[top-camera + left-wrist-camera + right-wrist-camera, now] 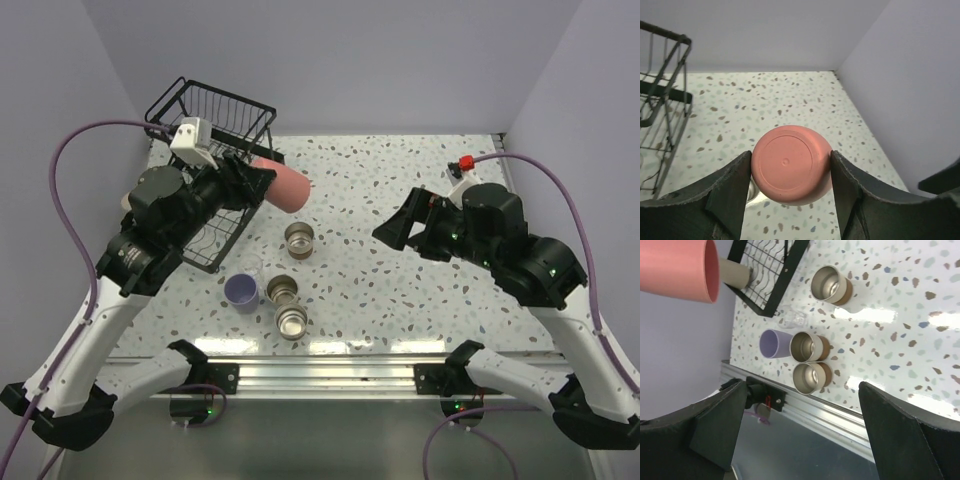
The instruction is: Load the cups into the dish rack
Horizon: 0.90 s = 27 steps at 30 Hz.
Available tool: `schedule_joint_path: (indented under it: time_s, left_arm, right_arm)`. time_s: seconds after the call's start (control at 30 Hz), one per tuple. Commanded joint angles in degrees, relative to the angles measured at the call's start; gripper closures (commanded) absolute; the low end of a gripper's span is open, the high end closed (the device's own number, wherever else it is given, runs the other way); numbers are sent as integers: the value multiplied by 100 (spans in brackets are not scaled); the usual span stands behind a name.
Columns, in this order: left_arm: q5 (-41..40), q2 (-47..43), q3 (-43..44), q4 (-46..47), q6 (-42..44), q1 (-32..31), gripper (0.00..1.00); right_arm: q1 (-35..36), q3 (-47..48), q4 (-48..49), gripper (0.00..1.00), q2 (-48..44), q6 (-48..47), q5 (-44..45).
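Note:
My left gripper [262,186] [791,167] is shut on the red-pink cup [290,188] [790,162] and holds it sideways in the air beside the black wire dish rack [210,110] [665,100]. On the table stand three steel cups [299,240] [283,291] [293,322], a lavender cup [241,291] and a clear glass cup [792,317]. A tan cup [735,271] lies behind the dish rack's [775,275] lower frame. My right gripper [393,230] [802,390] hangs open and empty over the right half of the table, apart from every cup.
An aluminium rail [320,375] runs along the table's near edge. Lilac walls close in the back and both sides. Purple cables [70,170] loop beside each arm.

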Motion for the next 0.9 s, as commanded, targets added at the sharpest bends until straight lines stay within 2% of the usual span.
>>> schedule_joint_path:
  time_s: [0.0, 0.23, 0.33, 0.47, 0.53, 0.57, 0.87]
  left_arm:
    - [-932, 151, 460, -1015, 854, 52, 100]
    - [-2303, 248, 365, -1580, 1338, 175, 100]
    - [-2375, 178, -46, -1484, 1628, 412, 100]
    - [-2033, 186, -584, -1273, 1997, 1167, 100]
    - [-1736, 247, -812, -1167, 2068, 1773, 100]
    - [-1507, 352, -970, -1045, 2172, 2497, 100]
    - [-1084, 705, -1630, -298, 1981, 3364, 100]
  right_arm:
    - [2, 309, -463, 3, -66, -310, 468]
    - [10, 476, -665, 3, -22, -556, 556]
    - [2, 572, -797, 3, 65, -670, 609]
    - [2, 616, -806, 3, 145, -759, 522]
    - [10, 669, -824, 3, 180, -820, 495]
    - [10, 721, -850, 4, 206, -864, 478]
    - [10, 968, -1070, 5, 277, -1066, 478]
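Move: The left hand holds the pink cup high in the air. Its goal, the free spot at the near end of the dish rack's lower tier, lies about 28 cm left, 14 cm ahead and 36 cm below. The tan cup stands roughly 10 cm left of that spot and 3 cm farther out. From this hand, the purple cup is 9 cm left, 3 cm back, and the lone steel cup 6 cm right, 13 cm ahead, both some 37 cm lower. From the right hand the spot is about 52 cm left, 22 cm ahead, 30 cm below. Keeping its grip on the pink cup, the left hand sweeps about 20 cm left and sinks nearly as far, easing a little forward, towards the free spot beside the tan cup. On the way the wrist turns counter-clockwise some 35 degrees, rolls its left side up and swings the fingers from almost level to pointing clearly downward, while the empty right hand, still wide open, drifts a couple of centimetres farther right. ##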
